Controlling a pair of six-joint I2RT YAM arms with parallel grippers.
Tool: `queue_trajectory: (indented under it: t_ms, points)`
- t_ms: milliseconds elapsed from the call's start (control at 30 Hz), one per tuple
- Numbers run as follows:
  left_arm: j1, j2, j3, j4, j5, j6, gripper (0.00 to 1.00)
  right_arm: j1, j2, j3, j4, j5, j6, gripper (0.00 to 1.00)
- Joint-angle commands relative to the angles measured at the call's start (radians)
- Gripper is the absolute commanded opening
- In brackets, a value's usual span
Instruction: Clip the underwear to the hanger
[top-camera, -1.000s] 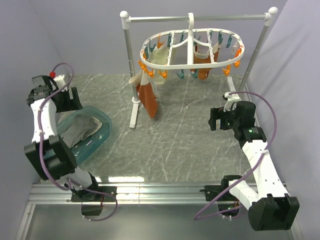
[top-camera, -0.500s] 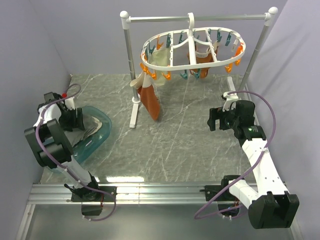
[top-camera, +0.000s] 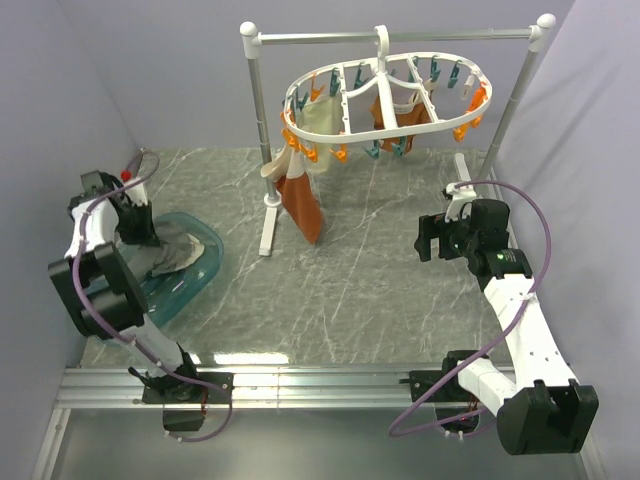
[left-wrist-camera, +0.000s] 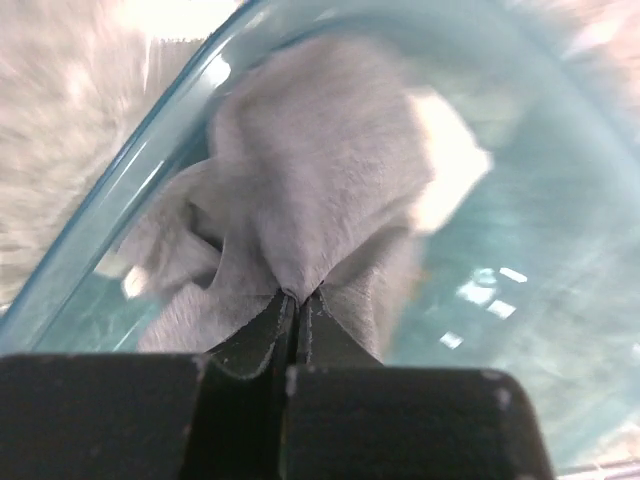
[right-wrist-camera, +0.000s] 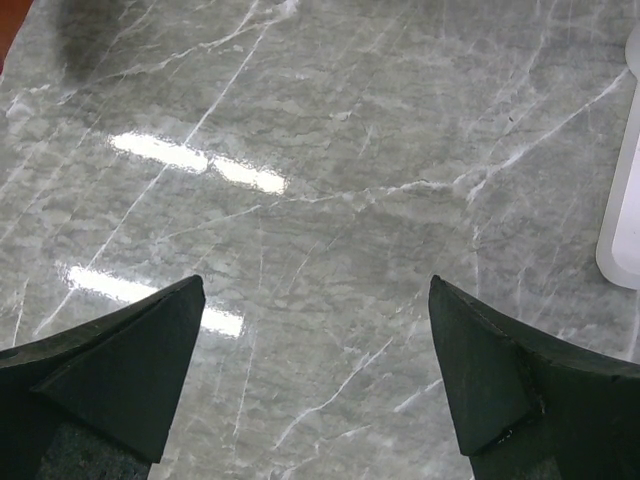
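The underwear (left-wrist-camera: 320, 170), a soft grey and cream cloth, lies bunched in a teal basin (top-camera: 200, 275) at the left of the table. My left gripper (left-wrist-camera: 298, 295) is down in the basin (left-wrist-camera: 560, 250), shut on a pinched fold of the underwear (top-camera: 172, 250); from above it (top-camera: 135, 228) sits at the cloth's left side. The hanger (top-camera: 383, 70), a white oval frame with orange and teal pegs, hangs from the rail at the back. My right gripper (right-wrist-camera: 315, 285) stands open over bare marble, and from above it (top-camera: 425, 240) is at the right, nothing between its fingers.
A silver rail stand (top-camera: 262, 130) with white knobs carries the hanger. A rust-orange garment (top-camera: 300, 205) and a cream one (top-camera: 318, 115) hang from the pegs at the left; more orange cloth hangs at the middle. The stand's white foot (right-wrist-camera: 620, 200) lies right of my right gripper.
My left arm has swung down from above the basin's far edge into the basin, and its jaws have closed on the underwear. The hanger has turned slightly. The right arm is unmoved.
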Motion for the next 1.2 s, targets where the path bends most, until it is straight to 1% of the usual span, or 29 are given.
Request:
queue_trajectory:
  t_ms: [0, 67, 167, 267, 300, 367, 400, 500, 533, 567, 600, 633, 667, 733, 767, 800, 833, 867, 900, 967, 1000, 1033, 1100, 1133, 1167]
  points:
    - [-0.026, -0.193, 0.121, -0.1, 0.148, 0.023, 0.0, -0.002, -0.012, 0.051, 0.008, -0.019, -0.007, 1.0]
    - [-0.043, -0.264, 0.152, -0.171, 0.197, 0.042, 0.0, -0.002, -0.009, 0.057, 0.008, -0.024, -0.006, 1.0]
    - [-0.107, -0.34, 0.214, -0.25, 0.257, 0.054, 0.0, -0.002, -0.006, 0.062, 0.007, -0.034, -0.004, 1.0]
    - [-0.155, -0.394, 0.244, -0.338, 0.326, 0.085, 0.0, -0.002, -0.004, 0.071, 0.005, -0.036, -0.004, 1.0]
    - [-0.194, -0.407, 0.26, -0.356, 0.371, 0.1, 0.0, -0.002, -0.004, 0.074, 0.004, -0.037, -0.003, 1.0]
    - [-0.236, -0.445, 0.272, -0.411, 0.428, 0.114, 0.0, -0.002, -0.004, 0.08, 0.0, -0.04, -0.003, 1.0]
    - [-0.28, -0.457, 0.278, -0.425, 0.477, 0.118, 0.0, -0.001, -0.006, 0.079, -0.001, -0.04, -0.001, 1.0]
    - [-0.382, -0.496, 0.284, -0.451, 0.545, 0.115, 0.0, -0.001, -0.006, 0.086, -0.012, -0.056, -0.004, 1.0]
    - [-0.431, -0.503, 0.275, -0.464, 0.563, 0.12, 0.0, -0.001, -0.004, 0.088, -0.013, -0.063, -0.007, 1.0]
    - [-0.448, -0.506, 0.26, -0.462, 0.58, 0.12, 0.0, -0.002, -0.004, 0.093, -0.016, -0.063, -0.007, 1.0]
    - [-0.489, -0.509, 0.24, -0.458, 0.591, 0.118, 0.0, -0.001, -0.003, 0.093, -0.024, -0.077, -0.012, 1.0]
    - [-0.517, -0.51, 0.214, -0.45, 0.616, 0.115, 0.0, -0.001, 0.0, 0.093, -0.026, -0.082, -0.013, 1.0]
    - [-0.582, -0.506, 0.154, -0.439, 0.622, 0.112, 0.0, -0.002, 0.003, 0.094, -0.029, -0.091, -0.016, 1.0]
    - [-0.655, -0.5, 0.093, -0.386, 0.624, 0.092, 0.0, -0.002, 0.01, 0.1, -0.044, -0.109, -0.029, 1.0]
    - [-0.726, -0.496, 0.024, -0.355, 0.607, 0.08, 0.0, -0.002, 0.011, 0.106, -0.049, -0.111, -0.036, 1.0]
    - [-0.764, -0.494, -0.013, -0.261, 0.582, 0.042, 0.0, -0.002, 0.01, 0.108, -0.059, -0.117, -0.041, 1.0]
    - [-0.803, -0.484, -0.047, -0.222, 0.556, 0.022, 0.0, -0.002, 0.011, 0.109, -0.064, -0.129, -0.045, 1.0]
    - [-0.878, -0.47, -0.094, -0.182, 0.51, 0.01, 0.0, -0.002, 0.01, 0.111, -0.069, -0.131, -0.05, 1.0]
    - [-0.915, -0.453, -0.107, -0.153, 0.492, -0.012, 0.0, -0.001, 0.011, 0.111, -0.078, -0.134, -0.055, 1.0]
    - [-1.009, -0.384, -0.105, -0.074, 0.441, -0.043, 0.0, -0.002, 0.014, 0.119, -0.09, -0.129, -0.064, 1.0]
    - [-1.028, -0.358, -0.098, -0.048, 0.442, -0.072, 0.0, -0.002, 0.014, 0.119, -0.099, -0.126, -0.067, 1.0]
    - [-1.045, -0.304, -0.087, 0.017, 0.432, -0.092, 0.0, -0.002, 0.016, 0.12, -0.105, -0.122, -0.068, 1.0]
    - [-1.08, -0.241, -0.026, 0.081, 0.392, -0.148, 0.0, -0.002, 0.016, 0.123, -0.125, -0.12, -0.081, 1.0]
    - [-1.088, -0.17, 0.003, 0.101, 0.384, -0.162, 0.0, -0.002, 0.017, 0.123, -0.13, -0.117, -0.084, 0.99]
    - [-1.095, -0.129, 0.069, 0.136, 0.38, -0.178, 0.0, -0.002, 0.02, 0.123, -0.136, -0.117, -0.091, 0.99]
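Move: The left hand already pinches the grey underwear in the basin, whose middle is straight back about 8 cm and 6 cm below. The open table it heads for lies roughly 39 cm right, 15 cm back and 6 cm below. The hanger's middle is some 56 cm right, 13 cm ahead and 22 cm above; the hanging orange cloth, 37 cm right, 5 cm ahead and 8 cm above. From the right hand, the underwear is about 70 cm left, 4 cm ahead and 13 cm below. Up first, then in a fast arc to the right and back, the left hand lifts the underwear out of the basin and carries it about 39 cm across towards the open table between the arms, keeping its closed pinch. After peaking some 22 cm up it sinks about 14 cm, easing slightly forward at the end, while the wrist swings clockwise by about 65 degrees. ##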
